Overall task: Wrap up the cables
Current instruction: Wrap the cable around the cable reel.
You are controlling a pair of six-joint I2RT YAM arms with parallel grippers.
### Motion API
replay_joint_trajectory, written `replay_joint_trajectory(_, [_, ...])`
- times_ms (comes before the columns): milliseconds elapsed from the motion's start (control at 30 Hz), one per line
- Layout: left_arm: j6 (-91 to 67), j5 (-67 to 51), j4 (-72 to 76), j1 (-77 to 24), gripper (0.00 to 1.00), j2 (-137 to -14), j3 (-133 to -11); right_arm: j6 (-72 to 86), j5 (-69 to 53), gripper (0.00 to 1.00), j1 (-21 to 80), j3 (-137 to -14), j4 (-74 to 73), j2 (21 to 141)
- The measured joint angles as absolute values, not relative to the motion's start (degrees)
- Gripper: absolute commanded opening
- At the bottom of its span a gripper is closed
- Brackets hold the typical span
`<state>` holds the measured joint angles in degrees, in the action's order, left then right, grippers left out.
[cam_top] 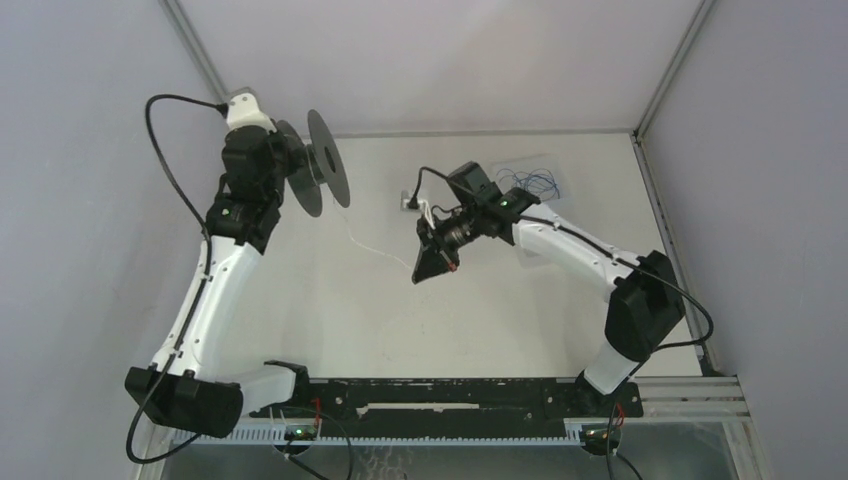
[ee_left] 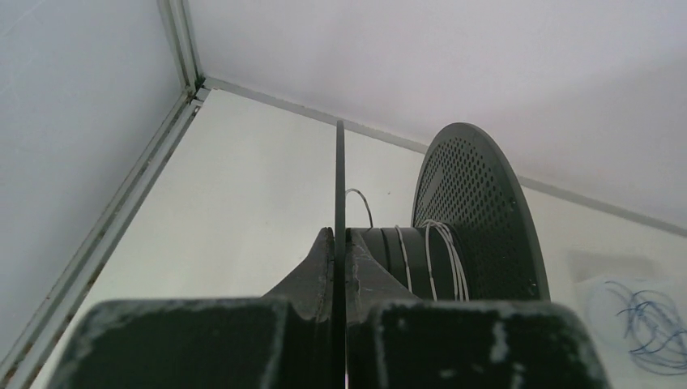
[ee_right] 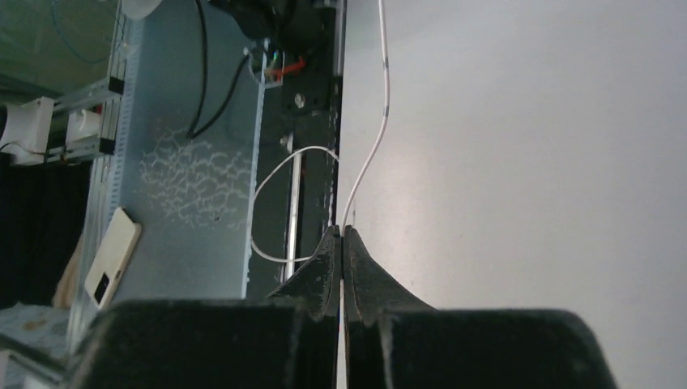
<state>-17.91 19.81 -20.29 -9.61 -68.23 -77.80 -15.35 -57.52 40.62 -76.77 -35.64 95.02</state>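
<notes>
My left gripper (ee_left: 340,243) is shut on the near flange of a black spool (cam_top: 320,165), held up at the back left of the table. A few turns of the thin whitish cable (ee_left: 454,263) lie around the spool's hub (ee_left: 405,259). From the spool the cable (cam_top: 375,247) runs across the table to my right gripper (cam_top: 432,263), near the table's middle. In the right wrist view the right gripper (ee_right: 343,235) is shut on the cable (ee_right: 381,130), which rises from the fingertips; a loose loop (ee_right: 271,207) hangs to the left.
A tangle of thin blue wire (cam_top: 530,183) lies on a clear sheet at the back right, also visible in the left wrist view (ee_left: 648,316). A small white camera mount sits on the right wrist. The enclosure's frame posts (cam_top: 660,90) border the table.
</notes>
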Motion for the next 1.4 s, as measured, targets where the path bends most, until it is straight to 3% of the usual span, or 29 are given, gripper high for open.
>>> replay_joint_trajectory(400, [-3.3, 26.7, -10.1, -20.5, 0.00, -65.7, -64.6, -12.4, -51.7, 0.00, 39.5, -103.6, -40.1, 88.9])
replay_joint_trajectory(833, [5.8, 16.4, -8.3, -28.3, 0.00, -62.5, -60.1, -10.1, -37.5, 0.00, 33.4, -123.5, -40.5, 99.2])
replay_joint_trajectory(1133, [7.1, 7.1, -12.5, -29.6, 0.00, -60.9, -60.1, -12.7, -34.9, 0.00, 28.4, -124.9, -39.8, 106.7])
replay_joint_trajectory(1400, [6.7, 2.9, -14.6, -29.6, 0.00, -60.0, -60.1, -18.6, -34.5, 0.00, 26.1, -118.0, -38.7, 108.5])
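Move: The reel, pinched by its left flange in the left fingers, has its middle about 4 cm to that hand's right, 2 cm ahead and 6 cm below. The right fingers already hold the cable, which runs from them to the reel some 22 cm ahead, 18 cm left and 12 cm above. From the right hand, the blue cable in its tray lies roughly 37 cm ahead, 27 cm to the right and 18 cm below. Up first, the right hand lifts the pinched cable about 24 cm, then arcs forward some 24 cm and sinks about 11 cm beyond the reel's near side, its fingers swinging clockwise. The left hand keeps its grip on the flange and swings the reel right about 15 cm, lower and slightly back, turning it some 40 degrees clockwise towards the cable. ##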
